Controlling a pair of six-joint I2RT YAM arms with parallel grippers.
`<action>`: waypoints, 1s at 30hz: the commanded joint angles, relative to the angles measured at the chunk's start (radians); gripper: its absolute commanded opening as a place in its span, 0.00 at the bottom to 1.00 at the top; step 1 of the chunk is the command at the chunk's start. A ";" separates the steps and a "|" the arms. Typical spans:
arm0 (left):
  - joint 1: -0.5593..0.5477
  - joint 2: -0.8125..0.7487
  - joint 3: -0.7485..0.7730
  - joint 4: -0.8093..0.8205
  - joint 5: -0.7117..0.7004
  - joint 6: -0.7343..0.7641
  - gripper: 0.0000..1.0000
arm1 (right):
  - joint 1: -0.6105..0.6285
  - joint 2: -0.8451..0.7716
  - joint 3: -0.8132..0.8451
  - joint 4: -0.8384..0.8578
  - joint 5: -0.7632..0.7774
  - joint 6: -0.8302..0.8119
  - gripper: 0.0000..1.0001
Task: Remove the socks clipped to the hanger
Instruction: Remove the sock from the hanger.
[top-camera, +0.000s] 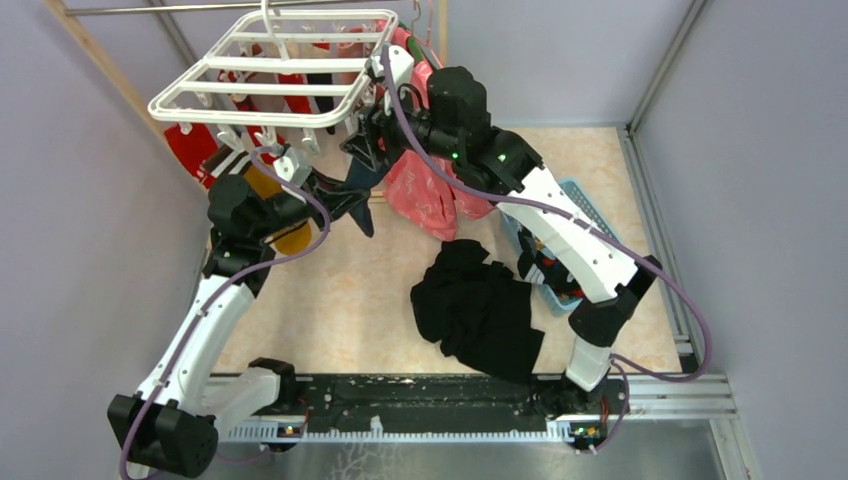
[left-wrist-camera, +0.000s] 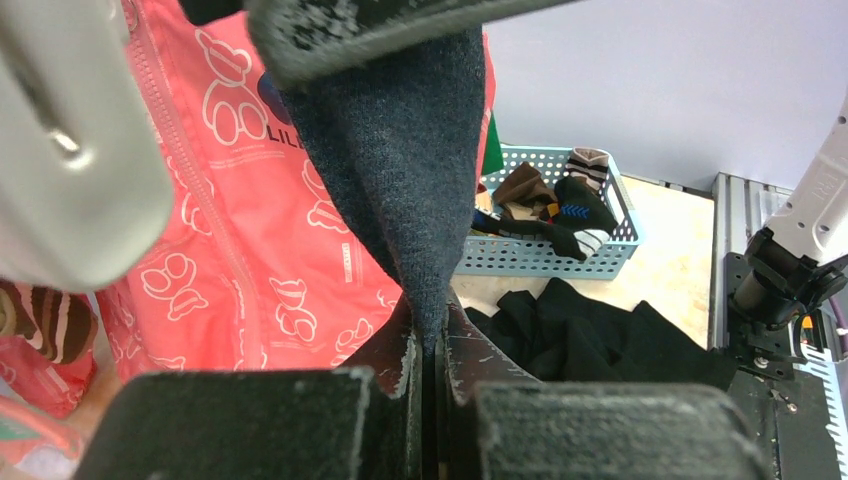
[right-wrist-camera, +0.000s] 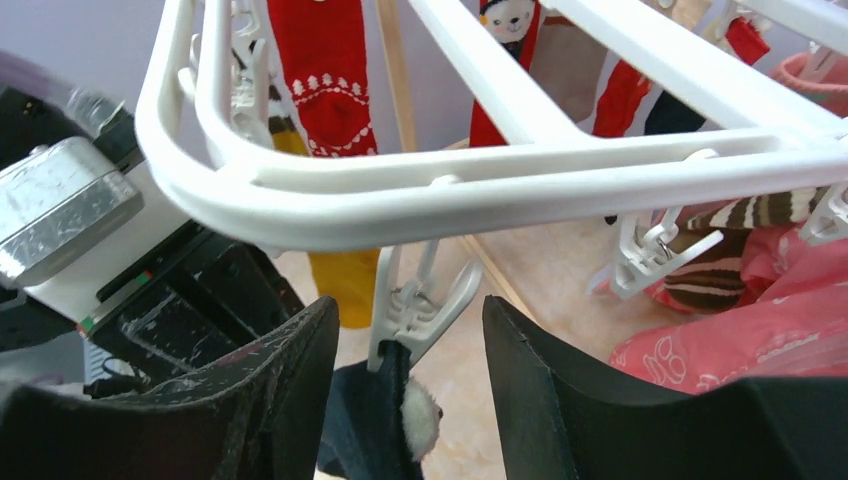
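Note:
The white hanger (top-camera: 270, 75) hangs at the back left with several socks clipped under it: a red one (right-wrist-camera: 320, 70), a mustard yellow one (right-wrist-camera: 345, 285) and a brown striped one (right-wrist-camera: 720, 260). A dark navy sock (left-wrist-camera: 400, 170) hangs from a white clip (right-wrist-camera: 425, 305) on the near bar. My left gripper (left-wrist-camera: 432, 345) is shut on the lower end of this navy sock (top-camera: 358, 185). My right gripper (right-wrist-camera: 410, 330) is open, its jaws standing on either side of that clip without touching it. In the top view the right gripper (top-camera: 372, 130) is just under the rack's front right corner.
A pink printed shirt (top-camera: 425, 195) hangs right behind the navy sock. A black cloth heap (top-camera: 480, 310) lies on the table. A blue basket (left-wrist-camera: 545, 255) with several socks stands at the right, partly under the right arm. Walls close in on both sides.

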 joint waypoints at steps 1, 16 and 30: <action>-0.008 0.000 0.027 -0.001 0.003 0.013 0.00 | 0.010 0.033 0.107 0.005 0.042 -0.012 0.54; -0.008 -0.001 0.015 -0.012 -0.007 0.035 0.00 | 0.011 0.091 0.213 -0.021 0.037 0.005 0.28; -0.008 -0.049 -0.033 -0.118 -0.047 0.186 0.00 | 0.011 0.062 0.204 -0.032 0.039 -0.012 0.00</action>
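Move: The sock's white clip stands roughly 2 cm ahead and 2 cm to the left of the right hand, 1 cm above it; the hanger's near right corner is some 5 cm left of that hand, 1 cm back and 5 cm up. An empty clip hangs about 8 cm farther out than the sock's clip, 2 cm to its right. From the left hand, already holding the dark sock, the sock's clip is about 4 cm ahead, 1 cm left and 10 cm up. Forward and up by about 2 cm in all, and a little left, the right hand slips its half-open fingers around the sock's clip under the hanger's side rail, then closes them to pinch the clip and holds there. The left hand keeps its shut grip on the sock, waits, then late on pulls about 1.5 cm, mostly down, away from the clip. ##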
